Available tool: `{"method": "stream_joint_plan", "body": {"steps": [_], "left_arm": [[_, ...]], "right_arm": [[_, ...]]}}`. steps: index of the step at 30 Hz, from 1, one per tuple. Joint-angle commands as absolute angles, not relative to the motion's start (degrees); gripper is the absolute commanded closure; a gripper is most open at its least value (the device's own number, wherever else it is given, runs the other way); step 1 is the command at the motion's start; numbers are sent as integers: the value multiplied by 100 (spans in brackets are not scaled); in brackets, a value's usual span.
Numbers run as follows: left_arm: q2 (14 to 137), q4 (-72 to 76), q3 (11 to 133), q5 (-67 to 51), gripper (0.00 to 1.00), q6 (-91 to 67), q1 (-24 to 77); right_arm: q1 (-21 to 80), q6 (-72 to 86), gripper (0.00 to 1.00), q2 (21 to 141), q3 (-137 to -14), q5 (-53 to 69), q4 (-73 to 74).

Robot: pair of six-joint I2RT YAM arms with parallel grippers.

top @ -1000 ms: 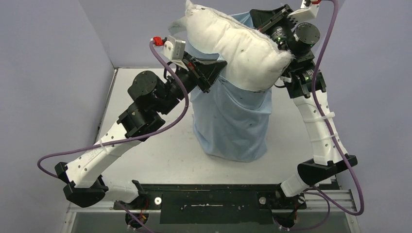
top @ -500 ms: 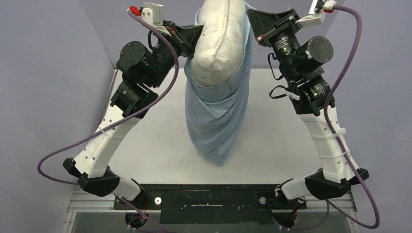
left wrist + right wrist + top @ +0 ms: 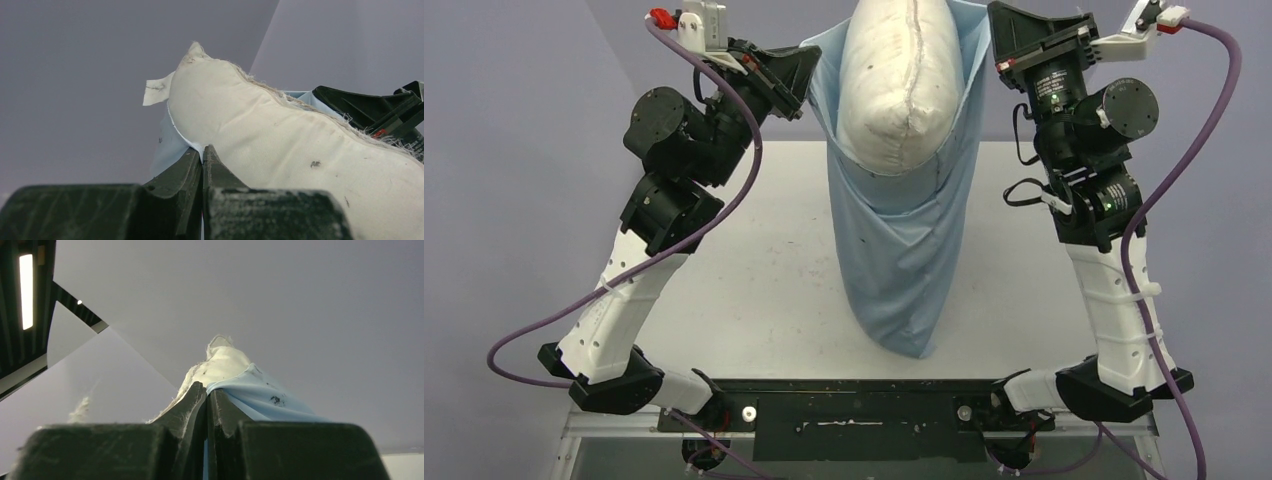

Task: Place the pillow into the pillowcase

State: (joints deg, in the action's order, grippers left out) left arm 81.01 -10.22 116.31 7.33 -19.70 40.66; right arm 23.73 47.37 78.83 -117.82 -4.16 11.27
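Note:
The light blue pillowcase (image 3: pixel 902 250) hangs in the air above the table, mouth upward, its closed end low near the front. The off-white pillow (image 3: pixel 894 85) lies front to back in the mouth, its lower part inside the sack and its upper part bulging out. My left gripper (image 3: pixel 812 62) is shut on the left rim of the pillowcase (image 3: pixel 167 145), beside the pillow (image 3: pixel 280 135). My right gripper (image 3: pixel 990 30) is shut on the right rim of the pillowcase (image 3: pixel 260 395), with the pillow (image 3: pixel 220 362) just behind it.
The grey table (image 3: pixel 744 290) lies below the hanging sack, walled by grey panels left (image 3: pixel 524 150) and right (image 3: pixel 1214 200). A black rail (image 3: pixel 854 410) runs along the near edge between the arm bases. Purple cables (image 3: pixel 714 230) loop beside both arms.
Both arms have risen and spread apart, lifting the pillowcase mouth. The pillow has turned from lying across the opening to lying front to back and has slid deeper into the sack.

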Motion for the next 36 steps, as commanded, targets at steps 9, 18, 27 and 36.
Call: {"method": "stream_joint_plan", "body": {"steps": [9, 18, 27, 36], "left_arm": [[8661, -1562, 12698, 296, 100, -2542, 2336], [9664, -754, 13751, -990, 100, -4187, 805], [9773, -170, 13795, -1586, 100, -3513, 3264], [9793, -607, 14159, -469, 100, -2673, 3776]], "right_arm": [[2339, 4174, 100, 7281, -11503, -2231, 894], [2332, 3825, 100, 7795, -11153, -1212, 159], [3505, 3916, 100, 9394, -12856, 1196, -957], [1999, 5486, 100, 8571, -11508, -214, -138]]}}
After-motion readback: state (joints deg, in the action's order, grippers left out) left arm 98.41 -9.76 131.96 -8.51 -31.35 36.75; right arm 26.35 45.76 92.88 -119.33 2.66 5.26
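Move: Both hands already hold the pillowcase's rim high above the table, the right grip about 24 cm to the left hand's right, 2 cm farther out and 3 cm higher. Between them the pillow stuffs the mouth: its middle is some 12 cm right of the left hand, 3 cm back and 10 cm down, and about 12 cm left of the right hand, 5 cm back. The pillowcase's middle hangs roughly 30 cm below the left hand, 13 cm right and 8 cm back. Still pinching the rim, both grippers shake the case quickly from side to side. The left swings about 15 cm forward and 10 cm left, dipping slightly, then whips right and back, turning clockwise. The right eases a few cm right, then sweeps nearly 20 cm left while going forward and down, turning counter-clockwise, before partly swinging back right. ##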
